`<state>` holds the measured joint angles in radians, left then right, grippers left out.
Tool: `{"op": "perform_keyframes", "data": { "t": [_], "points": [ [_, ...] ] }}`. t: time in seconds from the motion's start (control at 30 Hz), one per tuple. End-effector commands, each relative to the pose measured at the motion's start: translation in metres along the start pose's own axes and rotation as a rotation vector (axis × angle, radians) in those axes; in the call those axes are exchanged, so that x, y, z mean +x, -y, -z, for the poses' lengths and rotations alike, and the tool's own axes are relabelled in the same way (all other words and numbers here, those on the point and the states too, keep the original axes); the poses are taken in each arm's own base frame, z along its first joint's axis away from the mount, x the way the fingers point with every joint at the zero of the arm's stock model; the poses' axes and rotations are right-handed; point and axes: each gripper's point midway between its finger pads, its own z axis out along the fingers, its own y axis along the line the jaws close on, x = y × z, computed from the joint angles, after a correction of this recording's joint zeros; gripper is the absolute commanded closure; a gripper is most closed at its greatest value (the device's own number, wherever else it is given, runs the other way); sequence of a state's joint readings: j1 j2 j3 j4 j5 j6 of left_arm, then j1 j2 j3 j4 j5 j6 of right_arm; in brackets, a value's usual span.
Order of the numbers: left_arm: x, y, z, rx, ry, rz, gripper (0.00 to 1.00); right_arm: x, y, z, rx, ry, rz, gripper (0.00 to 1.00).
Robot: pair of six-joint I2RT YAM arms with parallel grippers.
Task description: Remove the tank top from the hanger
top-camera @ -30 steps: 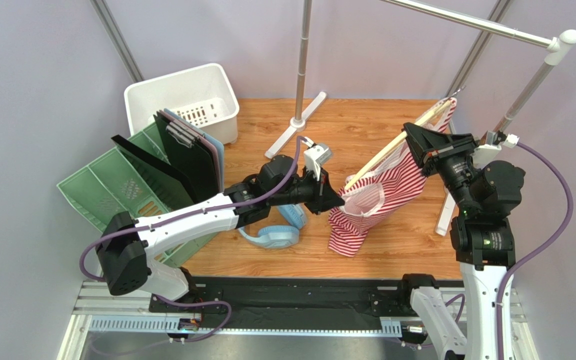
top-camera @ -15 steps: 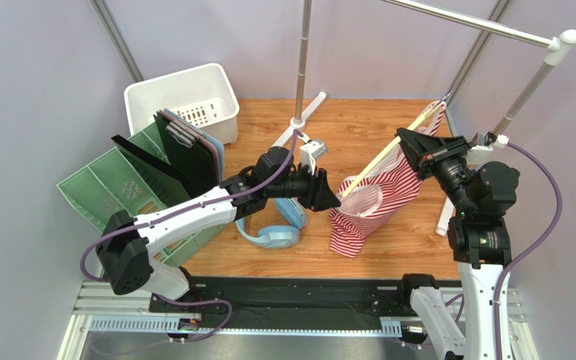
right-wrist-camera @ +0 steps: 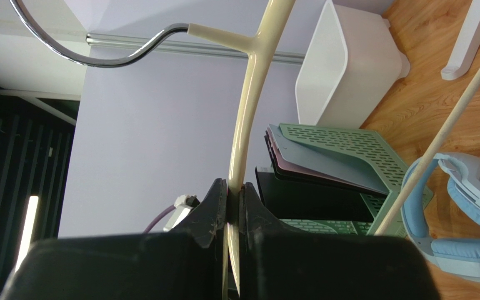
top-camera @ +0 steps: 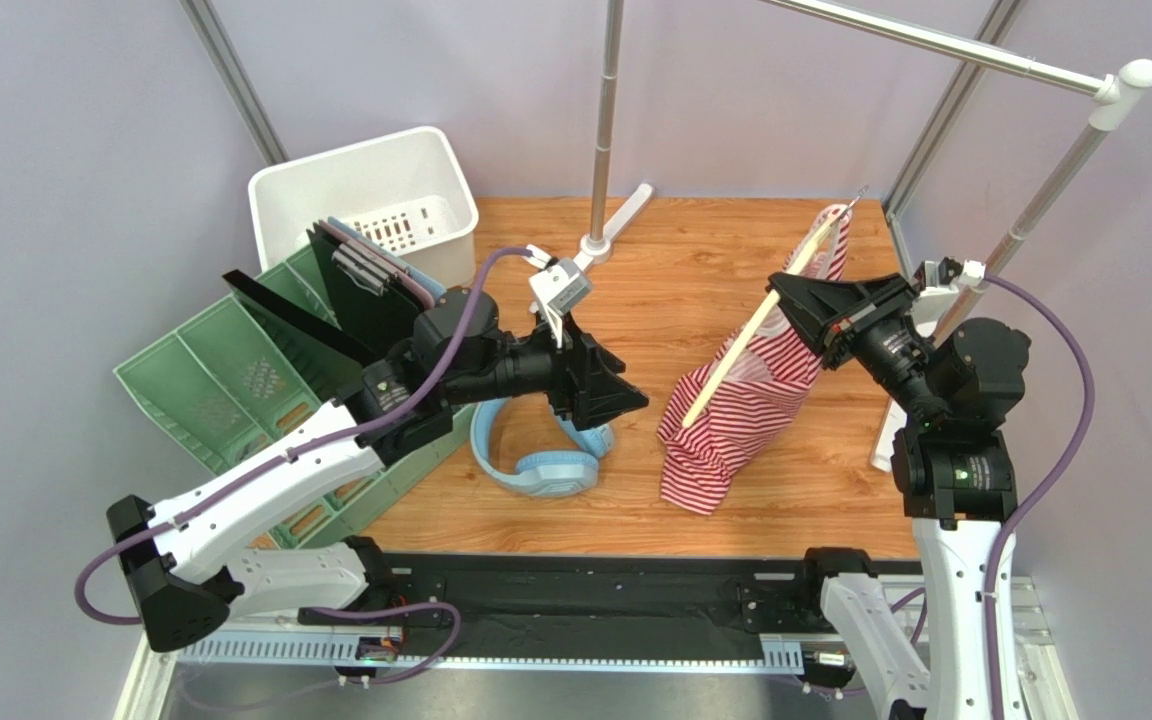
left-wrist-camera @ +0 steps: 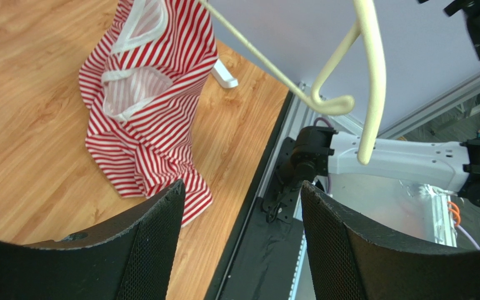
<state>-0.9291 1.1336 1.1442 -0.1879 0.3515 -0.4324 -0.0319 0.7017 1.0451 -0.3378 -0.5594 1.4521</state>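
The red-and-white striped tank top [top-camera: 748, 393] hangs from the upper end of the cream hanger [top-camera: 778, 300], its hem crumpled on the wooden table. My right gripper [top-camera: 787, 300] is shut on the hanger's curved arm [right-wrist-camera: 254, 100], below the grey metal hook [right-wrist-camera: 98, 59]. My left gripper [top-camera: 624, 398] stands open to the left of the garment, apart from it, with nothing between its fingers [left-wrist-camera: 155, 240]. In the left wrist view the tank top [left-wrist-camera: 152, 106] lies ahead at upper left, and the near end of the hanger [left-wrist-camera: 369, 81] is bare.
Blue headphones [top-camera: 545, 462] lie under my left gripper. A green file rack [top-camera: 237, 375] with dark folders and a white bin [top-camera: 372, 203] stand at the left. The clothes rack's pole [top-camera: 606, 120] and silver rail [top-camera: 958, 48] rise behind.
My left gripper has opened, let go of the tank top and drawn back to the left. My right gripper has shifted the hanger leftward and tilted it steeper; the cloth hangs narrower.
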Motion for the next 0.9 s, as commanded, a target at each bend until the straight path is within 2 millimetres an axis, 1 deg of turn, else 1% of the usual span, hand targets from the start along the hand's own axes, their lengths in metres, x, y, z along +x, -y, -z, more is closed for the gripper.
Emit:
{"op": "perform_keyframes", "data": {
  "t": [0.0, 0.07, 0.17, 0.2, 0.23, 0.27, 0.3, 0.33, 0.37, 0.4, 0.43, 0.47, 0.5, 0.53, 0.6, 0.67, 0.7, 0.73, 0.8, 0.83, 0.87],
  "points": [
    [-0.025, 0.019, 0.007, 0.065, 0.045, -0.054, 0.26, 0.019, -0.028, 0.013, -0.100, -0.088, 0.044, 1.00],
    [-0.029, 0.023, 0.004, 0.086, 0.041, -0.064, 0.26, 0.028, -0.028, 0.018, -0.108, -0.132, 0.049, 1.00],
    [-0.036, 0.013, -0.007, 0.049, 0.044, -0.088, 0.27, 0.042, -0.027, 0.028, -0.127, -0.191, 0.089, 1.00],
    [-0.042, 0.011, -0.014, 0.046, 0.049, -0.094, 0.27, 0.045, -0.026, 0.030, -0.131, -0.206, 0.103, 1.00],
    [-0.045, 0.008, -0.018, 0.037, 0.046, -0.093, 0.27, 0.052, -0.026, 0.036, -0.142, -0.235, 0.123, 1.00],
    [-0.048, 0.008, -0.022, 0.039, 0.041, -0.091, 0.27, 0.054, -0.021, 0.037, -0.134, -0.247, 0.118, 1.00],
    [-0.058, 0.008, -0.031, 0.039, 0.041, -0.093, 0.27, 0.058, -0.016, 0.039, -0.119, -0.262, 0.106, 1.00],
    [-0.058, 0.006, -0.035, 0.033, 0.024, -0.087, 0.28, 0.062, -0.013, 0.043, -0.115, -0.285, 0.098, 1.00],
    [-0.063, 0.007, -0.038, 0.039, 0.027, -0.091, 0.28, 0.066, -0.009, 0.047, -0.110, -0.294, 0.075, 1.00],
    [-0.066, 0.004, -0.047, 0.036, 0.026, -0.091, 0.28, 0.068, -0.006, 0.049, -0.096, -0.298, 0.054, 1.00],
    [-0.069, 0.002, -0.051, 0.036, 0.035, -0.097, 0.28, 0.070, -0.004, 0.051, -0.090, -0.302, 0.039, 1.00],
    [-0.070, -0.001, -0.055, 0.023, 0.041, -0.102, 0.27, 0.073, -0.005, 0.054, -0.092, -0.306, 0.024, 1.00],
    [-0.069, -0.007, -0.063, 0.011, 0.035, -0.103, 0.27, 0.076, -0.004, 0.056, -0.084, -0.319, 0.006, 1.00],
    [-0.067, -0.010, -0.066, -0.003, 0.026, -0.099, 0.27, 0.076, -0.003, 0.057, -0.076, -0.314, -0.010, 1.00],
    [-0.065, -0.023, -0.070, -0.057, 0.021, -0.081, 0.27, 0.077, 0.003, 0.056, -0.032, -0.315, -0.069, 1.00],
    [-0.062, -0.027, -0.068, -0.082, 0.019, -0.060, 0.27, 0.071, 0.016, 0.050, 0.043, -0.288, -0.118, 1.00],
    [-0.059, -0.028, -0.065, -0.086, 0.021, -0.048, 0.27, 0.068, 0.031, 0.044, 0.118, -0.285, -0.179, 1.00],
    [-0.061, -0.028, -0.064, -0.084, 0.040, -0.046, 0.27, 0.067, 0.040, 0.041, 0.152, -0.284, -0.217, 1.00],
    [-0.059, -0.026, -0.057, -0.082, 0.055, -0.036, 0.27, 0.065, 0.048, 0.035, 0.193, -0.288, -0.303, 1.00],
    [-0.062, -0.025, -0.056, -0.081, 0.075, -0.042, 0.27, 0.061, 0.052, 0.029, 0.212, -0.278, -0.326, 1.00],
    [-0.063, -0.025, -0.054, -0.084, 0.084, -0.042, 0.27, 0.059, 0.051, 0.027, 0.214, -0.271, -0.333, 1.00]
  ]
}}
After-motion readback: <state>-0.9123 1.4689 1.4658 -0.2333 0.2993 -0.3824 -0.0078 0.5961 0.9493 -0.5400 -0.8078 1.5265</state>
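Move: The tank top's strap, still on the hanger's far shoulder, lies about 18 cm ahead and 21 cm right of the open left hand, near its height. From that hand, the hanger's bare near end is roughly 6 cm back, 7 cm right and 5 cm higher; the cloth's lower body hangs 4 cm ahead, 12 cm right and 20 cm below. From the right hand, closed on the hanger near its hook, the strap is about 10 cm ahead, 6 cm right and 8 cm below. Forward and to the right goes the left hand, some 6 cm each way, its fingers wide open, rising a little before sinking back, towards the strap on the hanger's far shoulder. The right hand keeps its pinch on the hanger and draws it back and a little left, turning it about 15 degrees counter-clockwise, then dips about 5 cm and tips down at the end. ##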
